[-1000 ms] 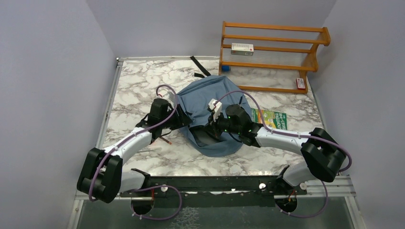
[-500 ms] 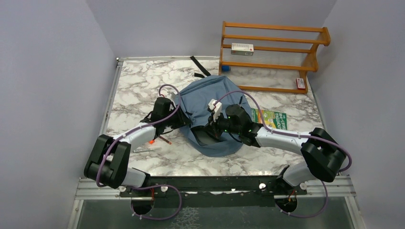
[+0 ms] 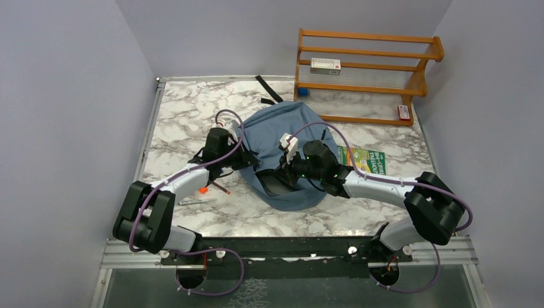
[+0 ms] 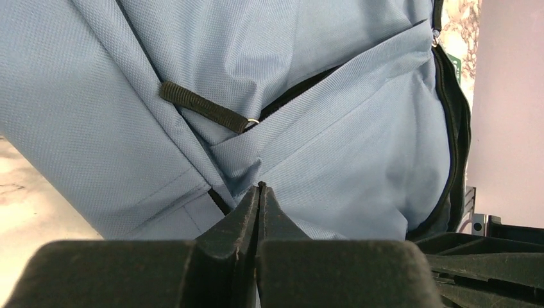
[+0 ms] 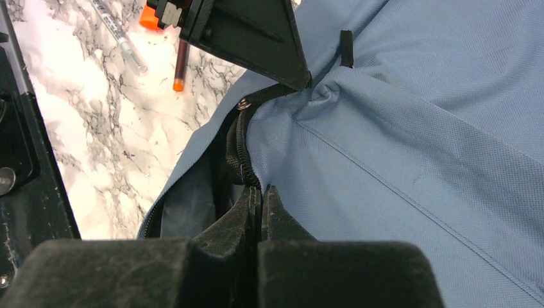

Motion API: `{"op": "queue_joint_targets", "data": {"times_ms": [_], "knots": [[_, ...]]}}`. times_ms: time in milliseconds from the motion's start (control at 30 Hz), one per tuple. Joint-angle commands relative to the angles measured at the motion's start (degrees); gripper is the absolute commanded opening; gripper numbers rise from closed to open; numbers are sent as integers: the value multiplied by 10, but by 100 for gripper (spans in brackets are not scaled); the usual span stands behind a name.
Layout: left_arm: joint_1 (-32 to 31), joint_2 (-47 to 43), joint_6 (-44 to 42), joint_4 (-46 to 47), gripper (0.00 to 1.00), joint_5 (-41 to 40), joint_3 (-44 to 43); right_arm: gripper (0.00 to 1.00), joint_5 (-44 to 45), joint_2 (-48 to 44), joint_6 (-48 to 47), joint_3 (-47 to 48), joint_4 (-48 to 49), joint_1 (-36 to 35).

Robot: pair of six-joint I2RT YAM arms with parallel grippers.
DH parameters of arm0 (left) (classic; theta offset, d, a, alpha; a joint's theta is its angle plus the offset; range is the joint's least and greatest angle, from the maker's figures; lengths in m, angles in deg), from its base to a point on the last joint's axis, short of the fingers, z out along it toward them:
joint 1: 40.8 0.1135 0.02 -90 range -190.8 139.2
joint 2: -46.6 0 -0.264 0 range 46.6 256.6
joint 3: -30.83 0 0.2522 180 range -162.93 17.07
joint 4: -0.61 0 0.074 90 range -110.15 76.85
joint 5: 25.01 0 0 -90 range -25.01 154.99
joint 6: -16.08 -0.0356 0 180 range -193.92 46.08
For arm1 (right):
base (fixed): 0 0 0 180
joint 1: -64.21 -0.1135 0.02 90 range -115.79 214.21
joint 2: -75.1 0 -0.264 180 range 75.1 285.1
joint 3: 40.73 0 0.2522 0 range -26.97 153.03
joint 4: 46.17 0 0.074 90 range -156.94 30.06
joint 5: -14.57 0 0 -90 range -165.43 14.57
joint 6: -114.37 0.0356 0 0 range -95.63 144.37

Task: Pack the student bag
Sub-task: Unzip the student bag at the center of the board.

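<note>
The dusty-blue student bag lies flat in the middle of the marble table, its main opening gaping dark toward the near side. My left gripper is at the bag's left edge, shut at the black zipper pull of the main opening. Another black zipper pull lies just above. My right gripper is shut on the black zipper edge of the opening, fingertips at the rim. In the right wrist view the left gripper touches the zipper pull.
A green book lies right of the bag, partly under my right arm. An orange-capped pen and a clear pen lie left of the bag. A wooden rack with a white box stands at the back right. A black strap trails behind.
My left gripper has closed from open at the bag's black zipper pull, and the left arm has shifted slightly toward the bag. The right arm has not moved.
</note>
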Motion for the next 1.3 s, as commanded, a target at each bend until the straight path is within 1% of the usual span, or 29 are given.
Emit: {"op": "queue_joint_targets", "data": {"times_ms": [0, 233, 467, 733, 833, 933, 1033, 1100, 1167, 1200, 1267], "knots": [[9, -21, -32, -16, 0, 9, -28, 0, -3, -13, 0, 3, 12, -2], [38, -25, -57, -24, 0, 2, -35, 0, -10, -14, -2, 4, 13, -2], [61, 8, -83, -28, 0, -18, -53, 0, -37, -35, -9, -9, 35, -2], [79, 52, -76, 9, 0, -34, -57, 1, -51, -62, -9, -15, 45, -2], [85, 71, -69, 27, 0, -39, -59, 1, -42, -67, -9, -8, 39, -1], [91, 89, -65, 46, 0, -12, -70, 0, -16, -66, 1, 2, 28, -1], [92, 93, -66, 60, 1, 22, -92, 0, -3, -58, -7, 32, -7, -1], [93, 83, -72, 72, 19, 45, -103, 0, -3, -50, -30, 58, -38, -1], [93, 67, -84, 85, 31, 72, -111, 0, -2, -39, -50, 89, -75, -1], [93, 57, -97, 90, 34, 85, -116, 0, -1, -34, -60, 103, -91, 0], [92, 36, -119, 93, 38, 100, -123, 0, -3, -22, -75, 133, -120, 0]]}}
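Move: Between the left fingertips, already shut, is the bag's black zip pull; its slider sits about 3 cm back and 2 cm to the right, just below. A second black pull, on the front pocket, lies some 5 cm ahead, straight on, slightly lower, and a red pen lies on the table about 8 cm back and 14 cm left. From the right hand, which pinches the zip edge, the slider is roughly 9 cm left and 3 cm ahead. Drawing the pinched zip pull along the bag's left side, the left hand goes forward and left about 5 cm, first slightly up, then dipping, before opening partway to let go and rising about 4 cm while still heading forward. The right hand keeps its pinch on the zip edge and lifts it about 5 cm, mostly late. ##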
